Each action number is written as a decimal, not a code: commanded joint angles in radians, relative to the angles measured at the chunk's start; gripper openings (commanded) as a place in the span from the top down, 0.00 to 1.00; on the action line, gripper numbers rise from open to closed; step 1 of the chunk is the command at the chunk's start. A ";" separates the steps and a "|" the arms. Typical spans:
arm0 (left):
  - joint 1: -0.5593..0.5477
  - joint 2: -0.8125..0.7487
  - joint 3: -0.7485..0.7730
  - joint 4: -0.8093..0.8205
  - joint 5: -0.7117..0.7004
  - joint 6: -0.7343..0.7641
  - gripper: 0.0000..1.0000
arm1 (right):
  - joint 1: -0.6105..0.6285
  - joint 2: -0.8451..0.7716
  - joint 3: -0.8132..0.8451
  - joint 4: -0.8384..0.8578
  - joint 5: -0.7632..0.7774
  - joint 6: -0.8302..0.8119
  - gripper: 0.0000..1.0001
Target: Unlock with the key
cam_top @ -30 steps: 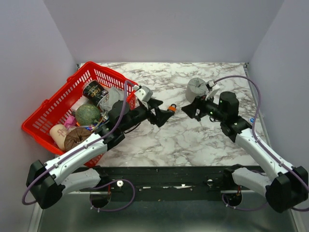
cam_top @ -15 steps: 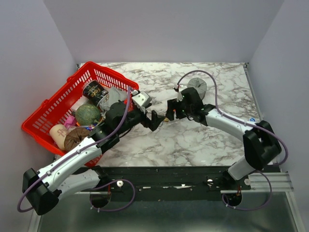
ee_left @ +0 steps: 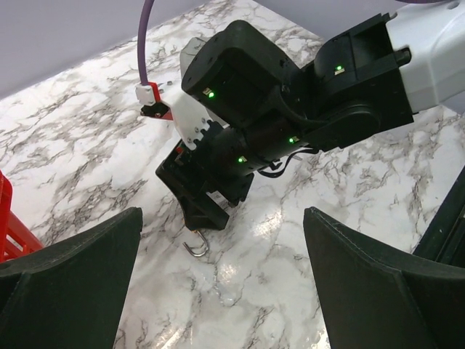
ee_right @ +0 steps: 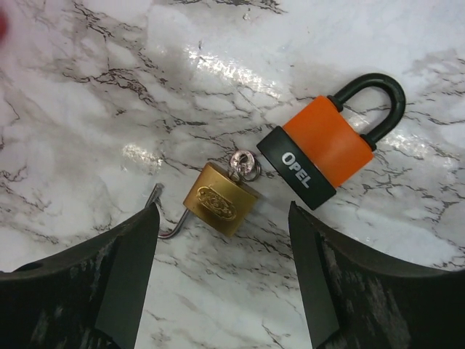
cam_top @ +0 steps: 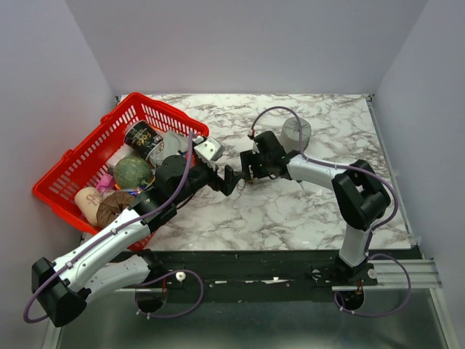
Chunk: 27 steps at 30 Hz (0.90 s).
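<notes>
Two padlocks lie side by side on the marble. The orange padlock [ee_right: 325, 145] has a black band and a black shackle. The brass padlock [ee_right: 220, 198] has its shackle [ee_right: 166, 220] swung out. The only key I see is a small silvery one on a ring [ee_right: 243, 163], stuck in the brass padlock's base. My right gripper [ee_right: 223, 218] hangs open just above the brass padlock, which lies between its fingers, untouched. My left gripper [ee_left: 221, 240] is wide open and holds nothing. It faces the right gripper [ee_left: 211, 196], under which the brass shackle [ee_left: 195, 246] pokes out.
A red basket [cam_top: 168, 114] full of items stands at the left, beside the left arm. A grey roll [cam_top: 296, 131] stands behind the right arm. The two gripper heads [cam_top: 240, 173] sit close together at mid-table. Grey walls close in three sides.
The right arm has swept left from the grey roll to hover over the padlocks. The left gripper has opened wider and drawn back slightly to the left.
</notes>
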<state>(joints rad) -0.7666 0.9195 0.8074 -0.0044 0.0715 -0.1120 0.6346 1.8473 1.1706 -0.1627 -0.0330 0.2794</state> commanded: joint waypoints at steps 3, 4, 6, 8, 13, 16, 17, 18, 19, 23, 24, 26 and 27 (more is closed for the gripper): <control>0.004 -0.005 0.016 -0.019 -0.027 0.017 0.01 | 0.008 0.069 0.060 -0.040 0.019 0.044 0.21; 0.004 -0.005 0.016 -0.019 -0.029 0.017 0.01 | 0.010 0.075 0.064 -0.041 0.012 0.047 0.21; 0.004 -0.005 0.018 -0.019 -0.029 0.017 0.01 | 0.013 0.081 0.069 -0.043 0.005 0.050 0.21; 0.004 -0.007 0.018 -0.019 -0.032 0.015 0.01 | 0.017 0.089 0.072 -0.041 -0.004 0.049 0.21; 0.004 -0.007 0.015 -0.017 -0.036 0.018 0.01 | 0.030 0.121 0.093 -0.018 -0.060 0.044 0.22; 0.004 -0.004 0.015 -0.019 -0.039 0.020 0.01 | 0.040 0.148 0.110 0.003 -0.105 0.030 0.22; 0.004 -0.005 0.015 -0.019 -0.039 0.020 0.01 | 0.043 0.154 0.130 0.003 -0.116 0.030 0.23; 0.004 -0.002 0.015 -0.020 -0.041 0.021 0.01 | 0.051 0.159 0.136 0.002 -0.125 0.030 0.23; 0.004 -0.001 0.016 -0.020 -0.042 0.021 0.01 | 0.053 0.164 0.139 0.003 -0.149 0.032 0.24; 0.004 0.001 0.016 -0.023 -0.049 0.025 0.01 | 0.073 0.159 0.135 0.011 -0.192 0.037 0.24; 0.004 0.002 0.016 -0.025 -0.047 0.025 0.01 | 0.082 0.158 0.127 0.012 -0.197 0.032 0.24; 0.004 0.004 0.015 -0.023 -0.047 0.026 0.01 | 0.092 0.148 0.115 0.015 -0.218 0.021 0.24; 0.004 0.005 0.016 -0.023 -0.047 0.026 0.01 | 0.105 0.138 0.100 0.014 -0.225 0.008 0.25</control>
<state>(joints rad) -0.7666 0.9203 0.8074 -0.0101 0.0517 -0.1001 0.6952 1.9858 1.2911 -0.1543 -0.1707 0.3119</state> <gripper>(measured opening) 0.988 0.759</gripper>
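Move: The unlocked brass padlock, key in it and shackle hanging open, lies between and just under the right hand's open fingers, about 1 cm ahead, 1 cm left and 3 cm below. The orange padlock is some 8 cm ahead and 2 cm right of that hand, at table level too. The left hand hovers well above, with the brass padlock roughly 9 cm ahead, 9 cm right and 22 cm below. The right hand's trailing, right-side finger comes up against the brass padlock and pushes it along the table. The hand first sinks nearly 2 cm with the brass padlock between its open fingers, then sweeps left about 5 cm at that low height, edging back near the end and turning slightly counter-clockwise, away from the orange padlock. ##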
